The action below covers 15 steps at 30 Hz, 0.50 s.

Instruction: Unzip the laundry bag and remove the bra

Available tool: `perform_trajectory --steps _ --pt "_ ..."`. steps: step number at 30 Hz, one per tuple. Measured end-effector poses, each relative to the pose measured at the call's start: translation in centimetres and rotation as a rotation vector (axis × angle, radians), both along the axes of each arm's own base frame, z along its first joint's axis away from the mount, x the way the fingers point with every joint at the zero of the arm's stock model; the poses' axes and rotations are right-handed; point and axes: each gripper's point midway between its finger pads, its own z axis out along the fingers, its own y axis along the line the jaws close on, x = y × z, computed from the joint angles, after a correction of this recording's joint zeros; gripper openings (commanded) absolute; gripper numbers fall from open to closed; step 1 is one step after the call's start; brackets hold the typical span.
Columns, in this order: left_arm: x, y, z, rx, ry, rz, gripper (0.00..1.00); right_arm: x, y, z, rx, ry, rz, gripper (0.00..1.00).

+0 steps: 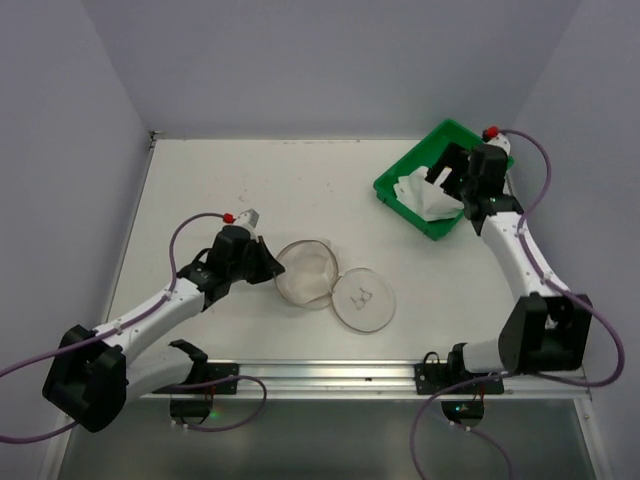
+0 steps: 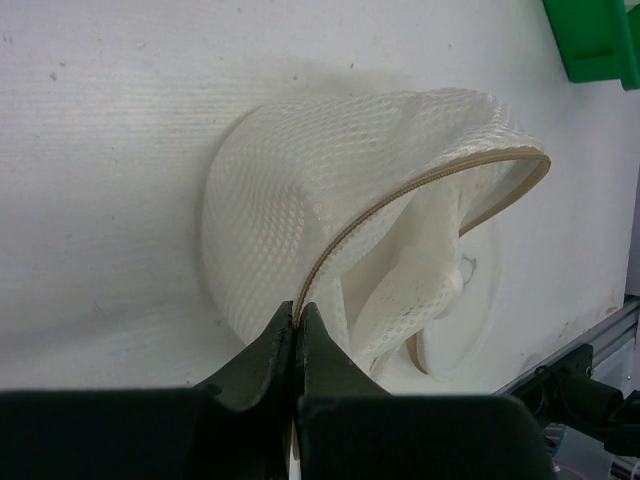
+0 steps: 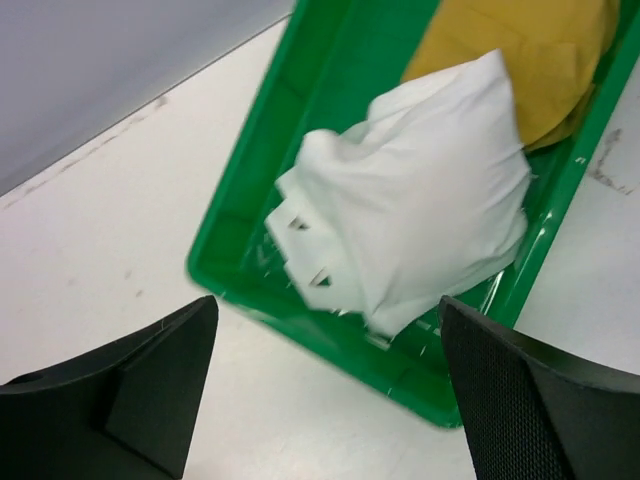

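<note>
The laundry bag (image 1: 305, 272) lies open at mid-table, its mesh body propped on its side. Its flat lid (image 1: 363, 298), with the black bra drawing, lies beside it. My left gripper (image 1: 274, 268) is shut on the bag's zip rim; in the left wrist view the fingers (image 2: 298, 312) pinch the tan zip band of the mesh bag (image 2: 290, 190), which looks empty. The bra (image 1: 425, 193) lies in the green tray (image 1: 398, 186): white fabric (image 3: 430, 210) next to a mustard-yellow cloth (image 3: 530, 50). My right gripper (image 1: 452, 178) hangs open over the tray's near end (image 3: 328, 310), holding nothing.
The green tray (image 3: 300, 120) stands at the back right near the wall. A metal rail (image 1: 330, 372) runs along the near table edge between the arm bases.
</note>
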Motion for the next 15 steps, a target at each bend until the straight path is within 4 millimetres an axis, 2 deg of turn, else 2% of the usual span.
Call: perform_trajectory --steps 2,5,7,11,15 --pt "0.4 -0.2 0.3 -0.002 -0.004 0.002 0.0 -2.6 2.1 2.2 0.028 -0.071 0.046 0.93" --pt "0.8 -0.3 0.0 0.004 0.003 0.006 0.0 -6.2 5.6 2.3 0.072 -0.115 0.143 0.93" --pt "0.9 -0.3 -0.5 0.012 0.016 0.007 0.0 -8.7 8.4 0.3 0.105 -0.089 0.225 0.92" --pt "1.4 -0.3 -1.3 0.021 0.034 0.024 0.0 -14.9 14.0 -6.1 0.158 0.074 0.395 0.91" --pt "2.0 -0.3 -1.9 0.018 0.041 0.054 0.0 -21.2 17.9 -10.7 0.233 0.238 0.556 0.9"
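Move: The open laundry bag's body lies roughly 20 cm back, 34 cm left and 15 cm below the right hand. Its unzipped lid lies flat some 25 cm back, 19 cm left and 19 cm below. The white cloth, already in the bin, is about 5 cm ahead and 17 cm below. From the left hand, pinching its zipped rim, the bag's middle is about 8 cm right, 1 cm ahead and 5 cm below. The open right hand sweeps about 20 cm back, left and down towards the bag the left still grips. ##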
